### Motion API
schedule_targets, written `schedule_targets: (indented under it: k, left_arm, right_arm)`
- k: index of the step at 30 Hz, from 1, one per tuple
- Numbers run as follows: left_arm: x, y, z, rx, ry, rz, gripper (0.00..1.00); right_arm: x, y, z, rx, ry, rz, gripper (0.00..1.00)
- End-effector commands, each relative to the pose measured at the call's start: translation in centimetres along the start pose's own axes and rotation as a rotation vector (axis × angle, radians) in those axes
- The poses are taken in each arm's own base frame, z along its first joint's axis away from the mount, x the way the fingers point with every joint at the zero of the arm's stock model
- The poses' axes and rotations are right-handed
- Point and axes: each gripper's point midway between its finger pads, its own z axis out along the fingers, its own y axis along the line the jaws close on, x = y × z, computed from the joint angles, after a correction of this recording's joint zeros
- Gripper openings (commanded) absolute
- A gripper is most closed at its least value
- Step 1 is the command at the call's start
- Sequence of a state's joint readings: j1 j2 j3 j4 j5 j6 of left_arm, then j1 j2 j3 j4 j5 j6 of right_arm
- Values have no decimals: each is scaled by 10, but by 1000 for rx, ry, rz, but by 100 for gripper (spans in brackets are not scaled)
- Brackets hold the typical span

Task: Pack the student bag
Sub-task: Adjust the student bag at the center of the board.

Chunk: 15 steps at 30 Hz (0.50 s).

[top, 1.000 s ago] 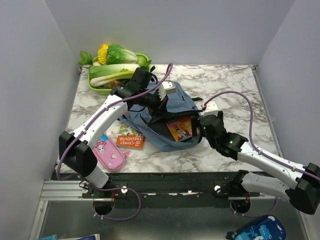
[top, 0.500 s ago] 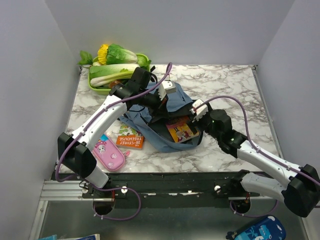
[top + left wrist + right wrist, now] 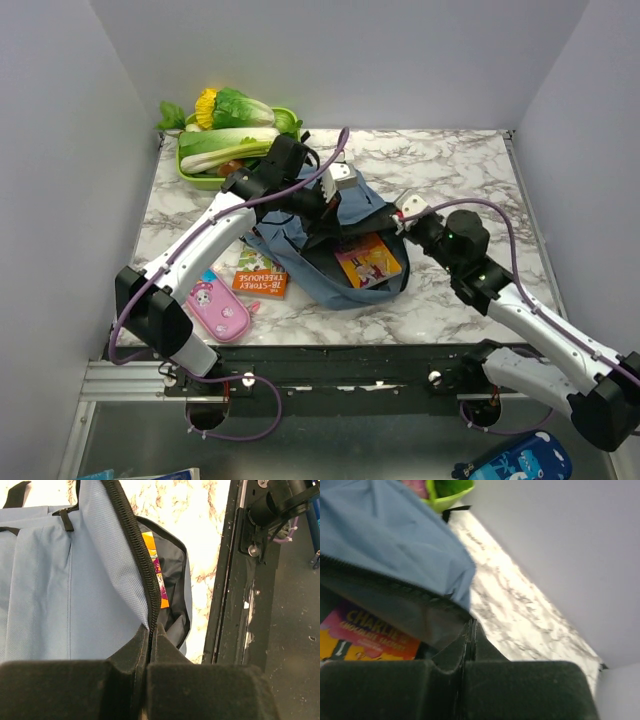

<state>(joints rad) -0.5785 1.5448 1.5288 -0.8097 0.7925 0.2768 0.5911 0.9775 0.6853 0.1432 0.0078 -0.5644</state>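
Observation:
The student bag (image 3: 290,235), dusty blue with a dark lining, lies open in the middle of the marble table. My left gripper (image 3: 322,212) is shut on its upper zipper edge (image 3: 135,540) and holds the flap up; the left wrist view shows the fingertips (image 3: 152,627) pinching the zipper. An orange and yellow picture book (image 3: 368,262) lies inside the opening and also shows as a book (image 3: 360,635) under the rim. My right gripper (image 3: 398,228) is at the bag's right rim, and its fingers (image 3: 471,622) are shut where the rim fabric (image 3: 420,615) meets them.
Left of the bag, an orange paperback (image 3: 262,272) lies on the table, with a pink pencil case (image 3: 220,308) near the front edge. A green basket of vegetables (image 3: 230,140) stands at the back left. A blue printed pouch (image 3: 510,460) lies below the table, front right.
My right gripper moved up and back from over the picture book to the bag's right rim and closed there. The book still lies inside the bag. The left arm stayed still.

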Motion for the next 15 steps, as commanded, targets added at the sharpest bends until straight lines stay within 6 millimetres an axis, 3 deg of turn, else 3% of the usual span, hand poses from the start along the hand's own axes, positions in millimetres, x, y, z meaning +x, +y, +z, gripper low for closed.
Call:
schedule_targets:
  k: [1,5,6,7,8,9,12,14,15]
  left_arm:
    - [-32,-6,5,6,-55,77,0]
    - [-37,-7,13,41,-25,69,0]
    - [-38,-9,13,43,-25,75,0]
    - [-34,-10,14,44,-21,75,0]
    - [-34,-10,14,34,-28,87,0]
    - [-34,-13,10,26,-33,95,0]
    - [-25,-10,10,0,-18,90,0]
    - [-19,-9,10,-6,-8,89,0]
    - [-18,-9,9,-13,-7,90,0]
  right_arm:
    - [-26,-58,-22,228,-47,-65,1]
    - [-24,-44,-28,135,-35,-79,3]
    - [-16,-38,-31,86,9,-81,33]
    - [-12,-25,-31,9,15,-84,54]
    - [-9,-22,-34,-17,24,-83,65]
    - [0,-13,-39,-65,62,-80,71]
    - [-1,-3,-53,-147,63,-63,78]
    - [-13,5,-60,-219,39,-41,80]
    - [-7,15,-65,-274,72,-29,81]
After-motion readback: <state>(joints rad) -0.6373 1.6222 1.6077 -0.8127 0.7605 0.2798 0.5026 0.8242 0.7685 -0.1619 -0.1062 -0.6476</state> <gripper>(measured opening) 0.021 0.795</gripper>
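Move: In the right hand is the student bag's raised opening edge; the bag's middle lies about 7 cm back of this hand, 15 cm to its left and some 10 cm below. The Charlie book inside is roughly 9 cm back, 7 cm left and 14 cm down. From the left hand, pinching the zipped rim, the bag's middle is level ahead, about 3 cm right and 10 cm below; the orange book is 8 cm back, 17 cm left. Lifting about 4 cm and pulling some 3 cm right, the right hand stretches the bag's edge away from the left gripper, then opens its fingers wide, lets the edge go, and draws back nearly 3 cm while sinking about 2 cm. The left hand keeps its pinch on the zipped rim and follows about 2.5 cm to the right. ##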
